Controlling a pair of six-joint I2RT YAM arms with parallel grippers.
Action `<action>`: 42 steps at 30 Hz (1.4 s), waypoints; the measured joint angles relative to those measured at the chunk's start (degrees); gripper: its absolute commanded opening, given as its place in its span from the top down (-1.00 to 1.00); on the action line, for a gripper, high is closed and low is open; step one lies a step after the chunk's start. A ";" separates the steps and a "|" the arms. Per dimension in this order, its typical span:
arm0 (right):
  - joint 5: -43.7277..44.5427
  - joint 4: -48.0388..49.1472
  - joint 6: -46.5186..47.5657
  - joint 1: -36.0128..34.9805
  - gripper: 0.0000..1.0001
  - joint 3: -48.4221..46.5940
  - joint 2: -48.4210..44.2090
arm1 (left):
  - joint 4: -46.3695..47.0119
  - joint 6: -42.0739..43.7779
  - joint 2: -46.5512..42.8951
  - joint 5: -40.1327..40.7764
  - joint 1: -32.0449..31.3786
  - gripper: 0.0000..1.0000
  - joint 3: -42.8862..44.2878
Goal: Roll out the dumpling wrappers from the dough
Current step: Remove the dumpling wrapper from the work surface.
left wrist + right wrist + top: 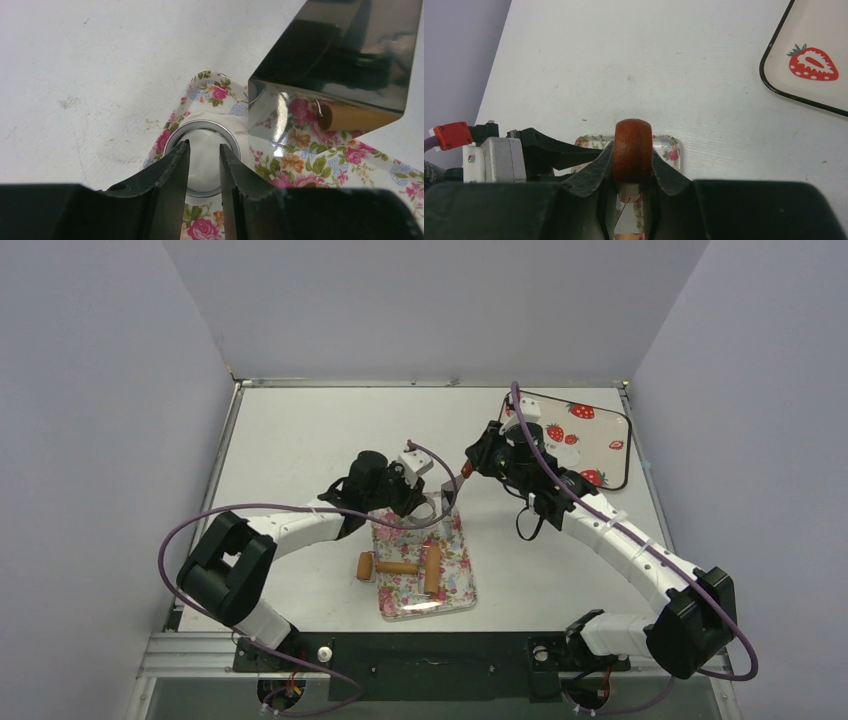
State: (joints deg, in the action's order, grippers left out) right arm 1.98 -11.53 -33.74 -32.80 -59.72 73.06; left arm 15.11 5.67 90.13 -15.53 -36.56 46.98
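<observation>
The flattened white dough lies on the floral tray, with the silver ring set down on it. My left gripper hovers over the ring. Its jaws are open, the dough shows in the gap, and nothing is held. In the top view it is at the tray's far end. My right gripper is shut on the spatula's red-brown handle. The shiny blade slants down to the tray beside the ring. No separate dumpling wrappers show; they are hidden or out of view.
The brown wooden roller lies across the near half of the floral tray. A strawberry-print tray sits at the far right, partly behind my right arm. The two grippers are close together over the floral tray's far end.
</observation>
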 measured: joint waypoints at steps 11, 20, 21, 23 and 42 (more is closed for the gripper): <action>-2.29 1.07 -0.07 1.55 1.00 0.61 -0.15 | -6.60 10.32 2.51 -10.54 -1.11 0.43 5.09; -6.97 2.25 -3.80 5.95 1.00 2.23 -0.55 | -7.15 15.34 5.27 -8.70 -1.70 0.44 3.23; -7.26 2.67 -4.42 6.34 1.00 2.54 -0.57 | -7.17 15.63 5.35 -8.46 -1.70 0.44 2.95; -8.13 4.26 -6.16 7.58 1.00 3.76 -0.63 | -7.17 16.04 5.38 -8.15 -1.70 0.44 2.60; -9.77 9.79 -10.45 10.34 1.00 2.71 0.81 | -4.85 17.53 8.39 -5.68 -1.75 0.51 1.46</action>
State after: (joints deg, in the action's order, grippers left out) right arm -7.79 -1.74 -44.18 -22.46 -57.01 73.87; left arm 10.26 23.20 98.52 -21.21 -38.30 48.45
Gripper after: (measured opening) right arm 0.157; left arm 0.259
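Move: The ring cutter stands almost right under the left hand, about 1 cm ahead, 1 cm to the right and some 8 cm down. The scraper blade hangs about 1 cm ahead, 5 cm to the right and 3 cm below this hand; the rolling pin's large roller lies about 11 cm back, 2 cm right and 9 cm down. From the right hand, the ring cutter is roughly 11 cm left, 1 cm back and 21 cm down. Swing the left gripper back and to the right, turning it about 15 degrees clockwise, then sink it some 6 cm while easing back left, so the slightly open fingertips come down astride the ring cutter's near wall. Meanwhile carry the scraper, still gripped in the right hand, about 4 cm forward and right, rolling that wrist so its left side rises and finishing a little higher. ##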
